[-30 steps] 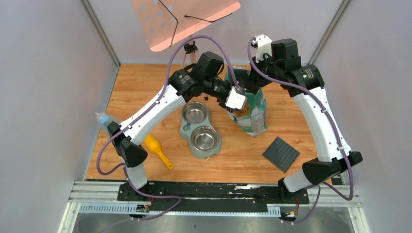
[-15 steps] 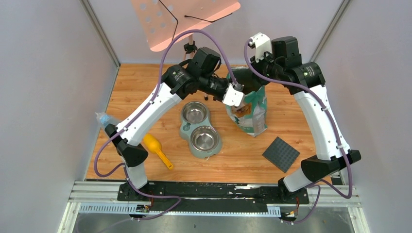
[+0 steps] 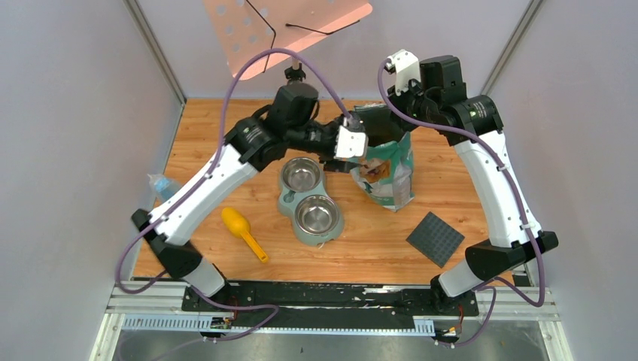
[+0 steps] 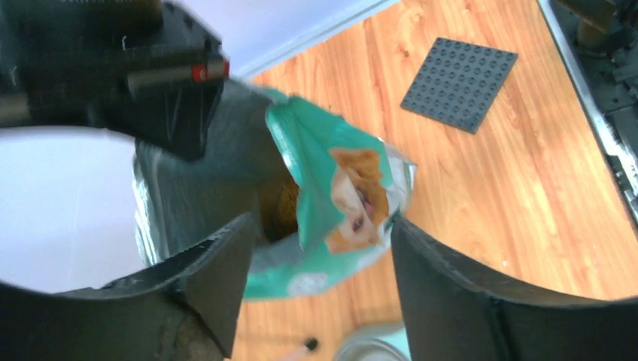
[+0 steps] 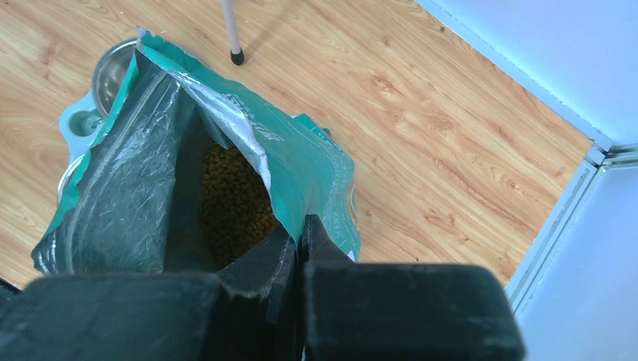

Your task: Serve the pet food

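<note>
The teal bag (image 3: 390,171) stands at the back right of the table with its mouth open. Brown pet food (image 5: 233,203) shows inside it, and a sliver of pet food (image 4: 282,212) shows in the left wrist view. My right gripper (image 5: 302,235) is shut on the bag's top rim, holding it up (image 3: 385,122). My left gripper (image 4: 316,289) is open, just left of the bag and short of it (image 3: 367,154), with nothing between its fingers. The teal double bowl (image 3: 284,201) lies left of the bag, both steel cups bare.
A yellow scoop (image 3: 242,232) lies on the wood at the front left. A dark grey studded plate (image 3: 435,238) lies at the front right. A pink perforated stand (image 3: 286,30) leans over the back, its leg (image 5: 232,30) planted beside the bag.
My left arm has drawn back to the left, away from the bag's mouth, with its elbow dropping lower. The right gripper has kept its hold on the rim.
</note>
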### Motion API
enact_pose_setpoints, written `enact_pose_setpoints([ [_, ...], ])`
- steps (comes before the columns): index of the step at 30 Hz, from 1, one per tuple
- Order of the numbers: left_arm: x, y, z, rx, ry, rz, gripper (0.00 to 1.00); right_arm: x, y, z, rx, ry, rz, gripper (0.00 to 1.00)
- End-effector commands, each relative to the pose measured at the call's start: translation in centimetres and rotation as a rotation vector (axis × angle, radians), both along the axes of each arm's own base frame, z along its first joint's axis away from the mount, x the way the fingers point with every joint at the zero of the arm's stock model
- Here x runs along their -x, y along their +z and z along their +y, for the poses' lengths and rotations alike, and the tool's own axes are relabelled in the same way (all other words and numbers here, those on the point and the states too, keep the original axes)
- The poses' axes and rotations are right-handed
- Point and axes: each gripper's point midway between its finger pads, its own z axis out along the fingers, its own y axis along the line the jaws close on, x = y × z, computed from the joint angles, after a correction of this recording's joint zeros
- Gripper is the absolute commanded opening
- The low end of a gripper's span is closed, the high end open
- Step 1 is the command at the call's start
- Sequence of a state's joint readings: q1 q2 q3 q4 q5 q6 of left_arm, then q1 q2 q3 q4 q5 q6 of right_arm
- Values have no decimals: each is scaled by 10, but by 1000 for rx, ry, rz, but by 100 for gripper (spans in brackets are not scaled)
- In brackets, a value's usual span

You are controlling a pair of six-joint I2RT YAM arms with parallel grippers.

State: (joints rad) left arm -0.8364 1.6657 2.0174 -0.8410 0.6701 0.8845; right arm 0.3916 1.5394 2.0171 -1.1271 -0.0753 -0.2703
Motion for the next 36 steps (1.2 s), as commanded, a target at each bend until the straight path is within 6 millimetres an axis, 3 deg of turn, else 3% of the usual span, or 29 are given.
enact_pose_setpoints([
  [1, 9, 42, 45, 213, 287, 95, 79, 0, 61, 16, -142, 42, -184, 0],
  [2, 20, 51, 65, 248, 329, 87, 81, 1, 59, 16, -140, 42, -179, 0],
  [3, 17, 16, 78, 183, 412, 142, 81, 1, 58, 15, -139, 41, -177, 0],
  [5, 35, -10, 119, 124, 501, 153, 81, -1, 56, 16, -137, 41, -175, 0],
  [6, 39, -41, 132, 47, 527, 164, 81, -1, 56, 16, -138, 42, -173, 0],
  [7, 54, -53, 153, -11, 524, 143, 81, -1, 57, 17, -141, 42, -174, 0],
  [8, 61, -83, 166, -94, 530, 152, 81, -1, 56, 17, -143, 43, -173, 0],
  [9, 76, -97, 185, -162, 496, 113, 82, -1, 56, 17, -145, 41, -169, 0],
  [10, 91, -129, 202, -289, 434, 102, 82, -1, 55, 18, -145, 41, -167, 0],
  [11, 101, -135, 213, -315, 402, 80, 83, -1, 55, 18, -147, 41, -165, 0],
  [12, 113, -159, 228, -418, 348, 75, 83, 0, 55, 17, -146, 39, -165, 0],
  [13, 118, -164, 236, -440, 337, 65, 85, 1, 55, 16, -144, 35, -166, 0],
  [16, 119, -195, 261, -596, 396, 96, 85, 1, 56, 8, -124, 9, -182, 0],
  [20, 110, -225, 280, -777, 534, 179, 84, -5, 59, -6, -96, -42, -211, 0],
  [23, 120, -240, 285, -886, 458, 227, 82, -18, 62, -22, -97, -124, -226, 0],
  [27, 117, -247, 282, -853, 401, 158, 83, -33, 60, -44, -124, -185, -213, 0],
  [29, 117, -247, 280, -835, 379, 134, 84, -28, 66, -38, -135, -134, -221, 9],
  [32, 120, -249, 280, -831, 368, 145, 84, -15, 76, -26, -180, -60, -230, 32],
  [36, 122, -252, 281, -836, 385, 171, 83, -4, 79, -19, -206, -24, -222, 44],
])
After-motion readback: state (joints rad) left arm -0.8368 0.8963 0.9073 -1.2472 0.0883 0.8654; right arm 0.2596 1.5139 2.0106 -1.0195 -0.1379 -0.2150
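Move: The yellow scoop lies about 25 cm left of the left hand, 8 cm back and 37 cm below it. From the scoop, the double bowl stands some 20 cm to the right and 10 cm farther out, and the blue packet some 18 cm to the left and 8 cm farther out. The food bag's middle is 18 cm right of the left hand and 8 cm ahead; from the right hand pinching its rim, it is 4 cm back, 5 cm left, 18 cm below. Swing the open left gripper away from the bag, about 28 cm left, 25 cm down and 12 cm back towards the scoop, spreading the fingers wider and tipping them about 50 degrees to point mostly down. With the right, keep the pinch on the rim, draw it a few centimetres to the right, then open and rise about 3 cm to let go. ##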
